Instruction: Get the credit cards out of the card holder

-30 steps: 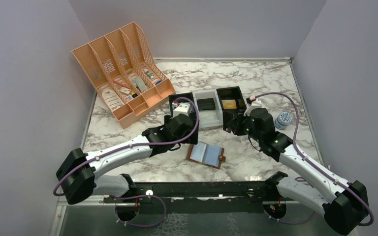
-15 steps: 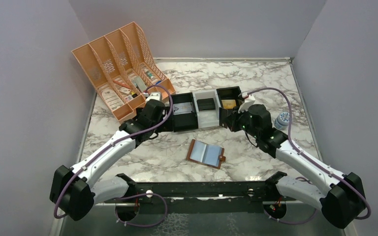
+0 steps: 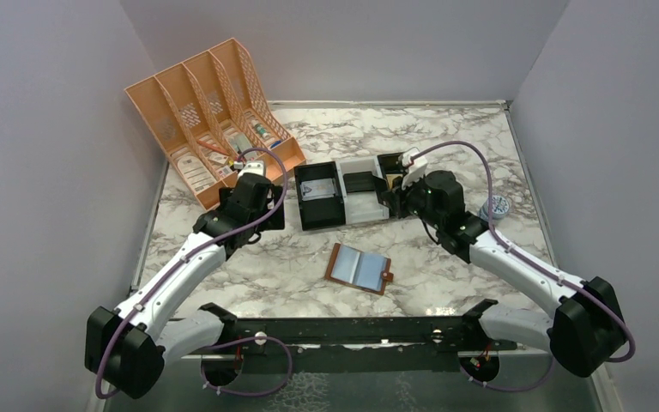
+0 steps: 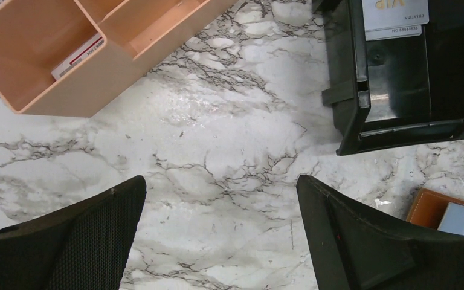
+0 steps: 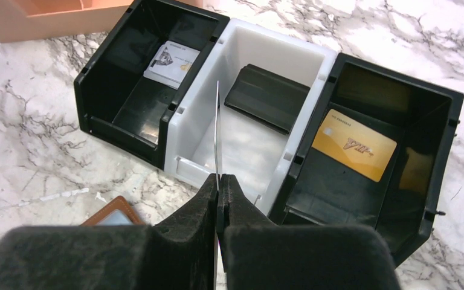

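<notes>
The card holder (image 3: 359, 269) lies spread open on the marble, brown with pale blue-grey pockets; its corner shows in the wrist views (image 4: 430, 205) (image 5: 116, 212). My right gripper (image 5: 219, 180) is shut on a thin credit card (image 5: 217, 127), seen edge-on and standing upright above the white middle tray (image 5: 241, 151). In the top view that gripper (image 3: 395, 192) hovers over the row of trays. My left gripper (image 4: 220, 184) is open with nothing between its fingers, over bare marble (image 3: 262, 221) between the orange organiser and the left black tray.
The left black tray (image 5: 106, 90) holds a pale card (image 5: 171, 64), and the right black tray (image 5: 435, 139) a gold card (image 5: 353, 145). A flat black piece (image 5: 267, 98) lies in the white tray. An orange organiser (image 3: 214, 120) stands back left. A small round jar (image 3: 496, 206) sits at right.
My left gripper has swung left, from over the left black tray to beside the organiser. My right gripper has moved slightly left, by the wall between the right black tray and the white one, still shut.
</notes>
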Available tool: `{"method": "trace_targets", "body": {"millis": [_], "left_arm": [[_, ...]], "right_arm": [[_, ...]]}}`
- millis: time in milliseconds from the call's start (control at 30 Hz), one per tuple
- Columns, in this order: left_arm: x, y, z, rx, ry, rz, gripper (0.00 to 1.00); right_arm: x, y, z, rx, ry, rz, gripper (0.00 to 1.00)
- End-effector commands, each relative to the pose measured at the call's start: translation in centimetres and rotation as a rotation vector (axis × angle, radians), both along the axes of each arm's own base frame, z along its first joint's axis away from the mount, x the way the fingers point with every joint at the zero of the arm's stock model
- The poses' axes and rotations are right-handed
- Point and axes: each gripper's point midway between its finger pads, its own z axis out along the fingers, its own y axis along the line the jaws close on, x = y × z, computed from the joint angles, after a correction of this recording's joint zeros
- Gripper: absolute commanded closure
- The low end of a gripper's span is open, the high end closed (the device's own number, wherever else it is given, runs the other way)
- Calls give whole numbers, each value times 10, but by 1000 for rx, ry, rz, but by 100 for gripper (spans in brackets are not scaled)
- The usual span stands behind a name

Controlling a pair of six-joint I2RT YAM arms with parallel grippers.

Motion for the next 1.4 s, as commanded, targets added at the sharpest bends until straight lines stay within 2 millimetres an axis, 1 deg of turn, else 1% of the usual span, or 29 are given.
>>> {"method": "trace_targets", "body": {"millis": [0, 133, 233, 333, 400, 433, 467, 533, 567, 667, 733, 833, 1000, 1100, 1233, 1300, 1367], "left_arm": [[-1, 12, 9, 14, -40, 52, 1], [-1, 18, 10, 31, -52, 69, 1], [-1, 24, 13, 48, -69, 90, 1], [-1, 29, 15, 61, -80, 107, 1], [-2, 31, 15, 64, -86, 115, 1], [-2, 32, 15, 67, -88, 119, 1], [-2, 32, 16, 68, -91, 122, 1], [-2, 34, 16, 75, -93, 129, 1], [-2, 35, 16, 77, -94, 132, 1], [-2, 36, 16, 81, -94, 135, 1], [-2, 37, 16, 81, -95, 137, 1], [-3, 37, 16, 81, -97, 137, 1], [-2, 37, 16, 85, -97, 137, 1], [-3, 37, 16, 87, -96, 134, 1], [-3, 38, 15, 92, -93, 132, 1], [-3, 37, 15, 92, -92, 131, 1], [-2, 37, 15, 92, -91, 128, 1]], "right_arm": [[15, 12, 31, -33, -177, 86, 99], [18, 17, 27, -113, -266, 154, 99], [22, 24, 25, -206, -330, 214, 99], [27, 32, 21, -332, -387, 273, 99], [32, 36, 16, -418, -417, 269, 99], [35, 39, 13, -463, -440, 262, 99], [34, 47, 13, -505, -483, 265, 99], [30, 58, 7, -603, -568, 293, 99], [31, 59, 4, -632, -580, 286, 99], [41, 55, 6, -646, -563, 222, 99], [42, 57, 8, -659, -590, 235, 99], [39, 64, 0, -674, -602, 315, 99], [55, 53, -10, -622, -507, 353, 99], [54, 52, -15, -607, -476, 434, 99], [66, 42, -22, -627, -431, 423, 99], [70, 42, -28, -659, -428, 434, 99], [72, 46, -31, -665, -433, 458, 99]]}}
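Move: The right hand still pinches a card, with the black cards in the white bin about 8 cm ahead, 5 cm to its left and 13 cm below. At similar depth, the gold card lies some 7 cm ahead and 6 cm right, the silver cards about 6 cm ahead and 16 cm left. The card holder is roughly 15 cm back, 4 cm left. From the left hand, the black cards are about 9 cm ahead, 23 cm right. Rolling some 50 degrees, the right hand swings its pinched card left, then forward-right over the white bin's cards. ##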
